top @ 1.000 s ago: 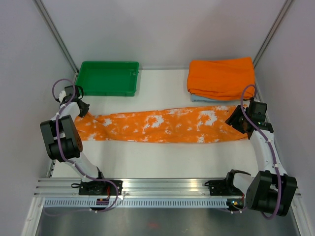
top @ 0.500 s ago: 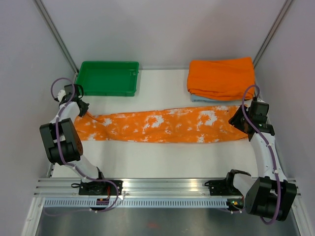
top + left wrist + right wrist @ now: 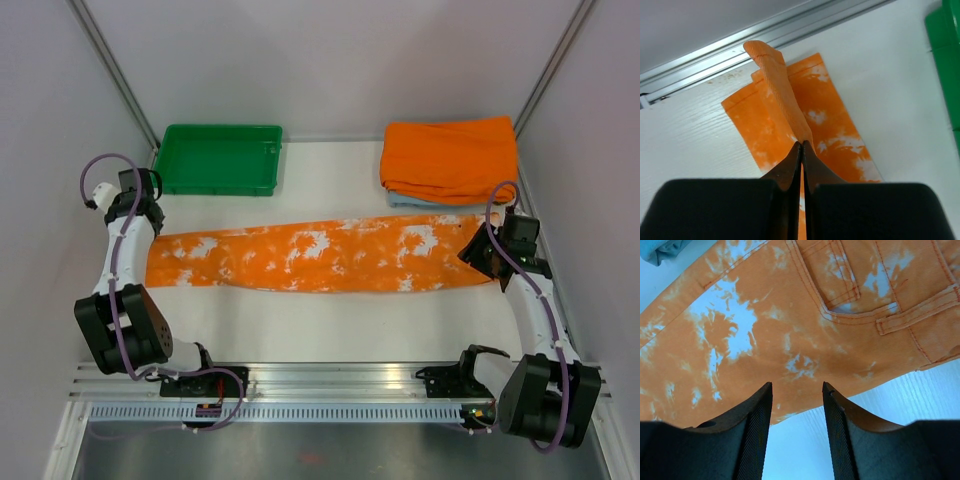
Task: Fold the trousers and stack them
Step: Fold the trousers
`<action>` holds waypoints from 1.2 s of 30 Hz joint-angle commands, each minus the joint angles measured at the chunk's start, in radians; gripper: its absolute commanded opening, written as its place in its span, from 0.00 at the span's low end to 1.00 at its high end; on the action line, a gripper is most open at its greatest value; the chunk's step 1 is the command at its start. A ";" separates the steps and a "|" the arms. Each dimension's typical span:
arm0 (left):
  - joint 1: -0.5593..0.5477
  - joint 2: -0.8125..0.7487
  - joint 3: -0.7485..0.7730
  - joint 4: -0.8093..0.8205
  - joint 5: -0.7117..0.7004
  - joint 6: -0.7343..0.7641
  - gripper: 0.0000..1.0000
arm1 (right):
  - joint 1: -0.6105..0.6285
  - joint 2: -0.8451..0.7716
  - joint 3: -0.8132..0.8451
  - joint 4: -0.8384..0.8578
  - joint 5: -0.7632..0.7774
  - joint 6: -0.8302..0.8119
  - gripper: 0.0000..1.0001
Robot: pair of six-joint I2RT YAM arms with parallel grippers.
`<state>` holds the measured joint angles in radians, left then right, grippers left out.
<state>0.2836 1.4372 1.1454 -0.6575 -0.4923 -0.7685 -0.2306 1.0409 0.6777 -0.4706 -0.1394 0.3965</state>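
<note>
The trousers point(image 3: 320, 255), orange with white splashes, lie stretched in a long strip across the table, legs to the left and waist to the right. My left gripper point(image 3: 152, 228) is at the leg end, shut on a raised ridge of the cuff cloth. In the left wrist view the jaws of the left gripper point(image 3: 801, 144) meet on that ridge of the trousers point(image 3: 777, 85). My right gripper point(image 3: 478, 250) hovers open over the waist end. In the right wrist view the right gripper point(image 3: 796, 390) frames the edge of the trousers point(image 3: 790, 315) near a front pocket, holding nothing.
A green tray point(image 3: 220, 160) stands at the back left and shows at the edge of the left wrist view as the green tray point(image 3: 946, 60). A plain orange folded cloth point(image 3: 450, 155) rests on a light blue folded cloth point(image 3: 408, 200) at the back right. Walls close in both sides.
My left gripper has closed on the cuff and pulled it left and away, drawing the bunched leg end out straighter. My right gripper has shifted slightly over the waist.
</note>
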 commanded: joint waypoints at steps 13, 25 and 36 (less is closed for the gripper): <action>-0.037 -0.072 0.151 -0.295 -0.200 0.024 0.02 | 0.004 0.053 0.048 0.043 -0.016 -0.005 0.52; -0.083 -0.084 0.178 -0.445 -0.290 -0.077 0.02 | 0.004 0.085 0.052 0.047 -0.026 -0.018 0.52; -0.081 0.163 0.243 -0.405 -0.355 -0.132 0.02 | 0.004 0.091 0.043 0.059 -0.023 -0.004 0.52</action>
<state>0.1951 1.5715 1.3289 -1.1427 -0.7872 -0.8944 -0.2306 1.1275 0.6891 -0.4473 -0.1574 0.3954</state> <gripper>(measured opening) 0.028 0.517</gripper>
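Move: The left hand, already pinching the upper trouser leg, hangs over the lower leg's end. The lower leg's near corner, at the hem, lies about 6 cm back, 7 cm left and 9 cm below; the middle of the hem is 7 cm left and some 2 cm ahead. The green bin stands roughly 28 cm ahead and 13 cm right. From the right hand, open over the waist end, that near corner is about 90 cm left and 5 cm back. Keeping its pinch on the upper trouser leg, the left hand draws the held cloth back about 6 cm across the lower leg towards its near edge, arching up some 6 cm on the way. Towards the end it sinks again nearly to its starting height while the wrist tips the fingers some 25 degrees, away from pointing forward and more steeply down, the cloth still hanging clear of the table at the fingertips. ##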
